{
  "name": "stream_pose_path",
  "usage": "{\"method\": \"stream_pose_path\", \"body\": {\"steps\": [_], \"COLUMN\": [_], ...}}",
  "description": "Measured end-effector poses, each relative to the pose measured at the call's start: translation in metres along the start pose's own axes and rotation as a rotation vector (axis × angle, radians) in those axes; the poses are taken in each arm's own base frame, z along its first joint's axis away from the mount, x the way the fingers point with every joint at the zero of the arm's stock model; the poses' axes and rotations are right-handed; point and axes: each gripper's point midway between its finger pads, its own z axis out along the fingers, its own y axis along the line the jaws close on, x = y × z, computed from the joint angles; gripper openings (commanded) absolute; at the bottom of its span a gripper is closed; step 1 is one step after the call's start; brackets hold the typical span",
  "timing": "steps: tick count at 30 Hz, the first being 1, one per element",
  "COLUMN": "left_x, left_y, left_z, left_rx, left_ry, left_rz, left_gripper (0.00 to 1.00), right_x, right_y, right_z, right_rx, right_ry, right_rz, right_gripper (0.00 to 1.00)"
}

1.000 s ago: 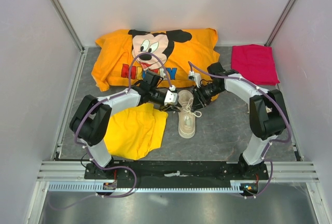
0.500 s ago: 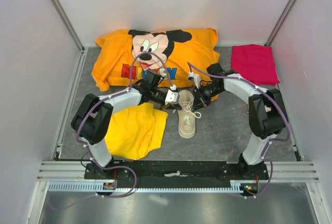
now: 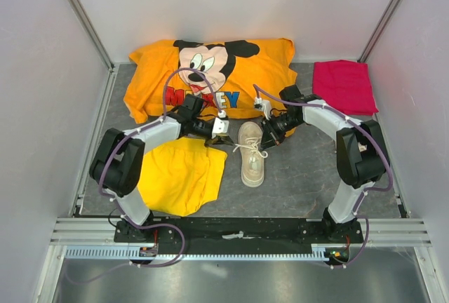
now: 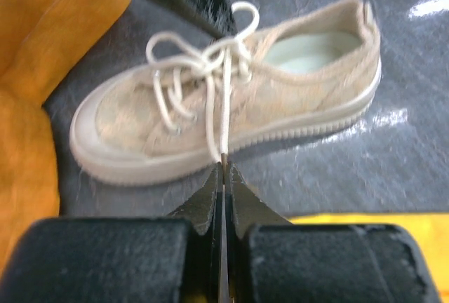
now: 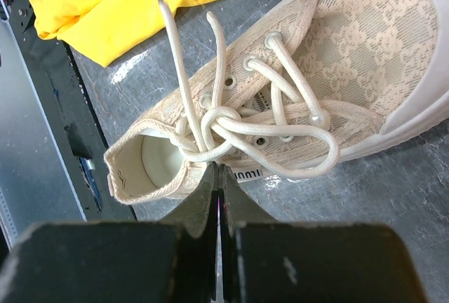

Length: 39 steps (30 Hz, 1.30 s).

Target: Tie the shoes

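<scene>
One cream-beige shoe (image 3: 252, 157) lies on the grey table with its toe towards the near edge. Its white laces (image 5: 231, 129) are crossed in a loose knot over the tongue. My left gripper (image 4: 223, 167) is shut on one lace end (image 4: 224, 117), which runs straight from the knot to the fingertips. It sits left of the shoe (image 3: 211, 139). My right gripper (image 5: 218, 167) is shut, its tips against the lace loop by the shoe's collar; no lace shows between them. It sits at the shoe's right side (image 3: 267, 137).
Yellow shorts (image 3: 181, 175) lie left of the shoe under the left arm. An orange Mickey shirt (image 3: 210, 78) is spread behind both grippers. A folded pink cloth (image 3: 344, 85) lies at the back right. White walls close in the table.
Both grippers have closed. My left gripper has drawn back to the left, away from the shoe, with the lace end stretched out. The right arm has barely moved.
</scene>
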Motion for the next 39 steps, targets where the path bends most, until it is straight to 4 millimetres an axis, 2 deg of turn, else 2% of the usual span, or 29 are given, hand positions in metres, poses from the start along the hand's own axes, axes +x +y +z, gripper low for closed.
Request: {"method": "stream_pose_path", "body": {"steps": [5, 9, 10, 13, 16, 22, 26, 32, 39], "left_x": [0.014, 0.019, 0.020, 0.023, 0.016, -0.018, -0.038, -0.042, -0.043], "left_y": [-0.003, -0.012, -0.013, -0.018, -0.021, 0.010, 0.029, 0.028, 0.032], "left_z": [-0.026, -0.033, -0.034, -0.038, -0.038, -0.028, -0.005, 0.022, 0.032], "left_rx": [-0.030, -0.016, -0.012, -0.001, 0.001, -0.089, -0.104, -0.094, -0.125], "left_ry": [0.048, 0.079, 0.086, 0.096, 0.061, -0.061, -0.138, -0.168, -0.186], "left_rz": [0.004, 0.019, 0.023, 0.021, -0.028, -0.224, -0.393, -0.613, -0.745], "left_gripper": [0.02, 0.04, 0.18, 0.43, 0.50, 0.54, 0.56, 0.57, 0.57], "right_x": [-0.002, -0.006, -0.007, -0.010, -0.010, -0.015, -0.016, -0.017, -0.019], "right_y": [0.001, 0.004, 0.005, 0.008, 0.010, 0.011, 0.010, 0.012, 0.016], "right_z": [-0.002, -0.006, -0.007, -0.010, -0.011, -0.012, -0.010, -0.008, -0.009], "right_rx": [0.006, 0.012, 0.014, 0.020, 0.023, 0.032, 0.035, 0.035, 0.037], "right_ry": [-0.007, -0.021, -0.026, -0.040, -0.053, -0.082, -0.093, -0.102, -0.113], "right_rz": [-0.009, -0.020, -0.022, -0.029, -0.030, -0.022, -0.006, 0.004, 0.005], "right_gripper": [0.00, 0.00, 0.00, 0.00, 0.00, 0.00, 0.00, 0.00, 0.00]}}
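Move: The left gripper holds the pulled lace end. The half-tied knot with its loops lies about 8 cm to its right, about 1 cm back and a touch lower. The shoe's middle is roughly 7 cm right, 3 cm back and 4 cm below, and the yellow cloth's middle some 16 cm left, 10 cm back and 8 cm below. From the right gripper, shut on the lace, the knot is about 2 cm to the left, level fore and aft and 1 cm lower. Keep drawing the lace end left, away from the knot, with the left gripper for nearly 5 cm, then open to let go of it. Lift slightly and sweep about 10 cm back right to the knot, rolling the hand some 40 degrees, with the open fingers either side of the loop. Keep the right gripper pinched on the lace by the knot, raising it 2–3 cm. ##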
